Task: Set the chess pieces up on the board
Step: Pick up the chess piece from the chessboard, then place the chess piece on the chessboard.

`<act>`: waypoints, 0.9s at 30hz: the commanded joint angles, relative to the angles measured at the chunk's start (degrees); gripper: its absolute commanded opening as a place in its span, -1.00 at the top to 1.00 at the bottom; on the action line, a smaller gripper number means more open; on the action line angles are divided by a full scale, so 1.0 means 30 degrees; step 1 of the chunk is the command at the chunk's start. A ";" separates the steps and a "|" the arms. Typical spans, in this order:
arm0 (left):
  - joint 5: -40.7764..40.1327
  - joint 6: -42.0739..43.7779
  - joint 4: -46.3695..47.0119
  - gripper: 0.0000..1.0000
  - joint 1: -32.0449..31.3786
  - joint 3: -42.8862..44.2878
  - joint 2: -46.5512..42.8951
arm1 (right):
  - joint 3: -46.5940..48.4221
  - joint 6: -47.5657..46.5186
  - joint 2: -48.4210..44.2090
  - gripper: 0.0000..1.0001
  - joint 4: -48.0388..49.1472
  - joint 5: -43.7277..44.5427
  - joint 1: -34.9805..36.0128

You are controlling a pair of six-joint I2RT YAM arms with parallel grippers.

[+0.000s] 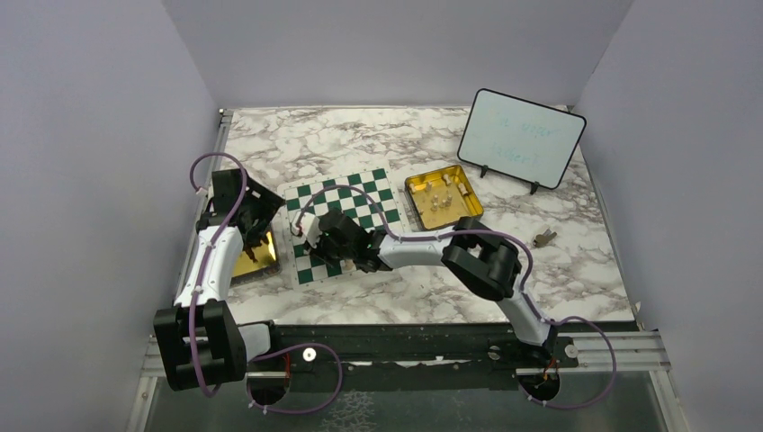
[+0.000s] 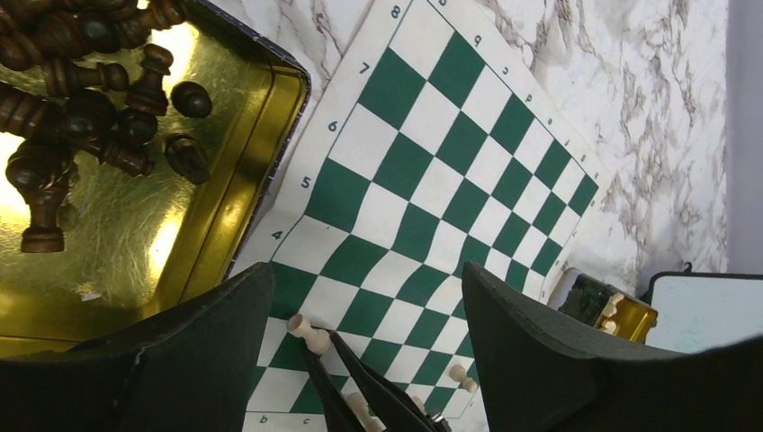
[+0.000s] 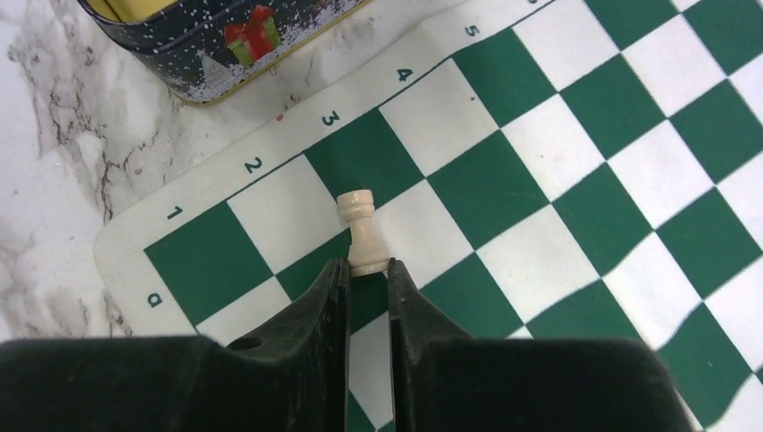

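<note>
The board [image 1: 360, 193] [image 2: 432, 153] [image 3: 558, 180] is a green-and-white checkered mat. My right gripper [image 3: 367, 267] [image 1: 317, 252] is shut on the base of a cream rook [image 3: 360, 225] [image 2: 309, 335], low over the squares near the mat's left corner. Three more cream chess pieces [image 2: 462, 376] show on the mat's near rows. My left gripper [image 2: 364, 274] [image 1: 247, 225] hovers open above the mat's left edge, nothing between its fingers. Further cream pieces sit in the gold tin [image 1: 416, 184] right of the mat.
A gold tin [image 2: 216, 207] [image 1: 243, 265] with several dark brown pieces [image 2: 90, 117] sits against the mat's left edge; its decorated wall [image 3: 225, 45] is close to my right gripper. A framed whiteboard [image 1: 520, 139] stands back right. A small dark object [image 1: 543, 238] lies on the marble.
</note>
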 commanded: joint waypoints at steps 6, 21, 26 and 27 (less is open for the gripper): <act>0.6108 0.2493 0.1857 -0.62 0.0044 0.0884 0.0378 | -0.3008 0.1421 -0.4067 0.80 0.4725 0.1851 -0.0730; 1.2664 0.2889 0.2777 0.08 -0.0738 0.0709 0.1398 | -0.6088 0.1853 -0.6284 0.82 0.7878 0.3520 -0.0964; 1.2959 0.3018 0.2856 0.17 -0.1061 0.0280 0.1501 | -0.6490 0.2089 -0.6519 0.82 0.8351 0.3946 -0.0964; 1.2884 0.3096 0.2856 0.16 -0.1087 0.0176 0.1538 | -0.6579 0.2123 -0.6582 0.82 0.8465 0.3958 -0.0967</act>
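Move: The pale rook, pinched by its base in the right hand's tips, lies about 6 cm back, 8 cm right and 10 cm below the left hand, with the dark-piece tin some 5 cm left, 6 cm back and 11 cm below that hand. From the right hand, the open left gripper is about 7 cm ahead, 10 cm left and 9 cm higher; the nearest standing pale piece is some 9 cm right and 3 cm back, at board height. Still pinching the rook by its base, the right hand lifts it about 10 cm from board level, drifting right and somewhat forward, then slows almost to a stop. The left hand swings right some 10 cm and a little up towards it, turning clockwise about 30 degrees and drawing its wide-open fingers roughly half shut; no touch on the rook is visible. ##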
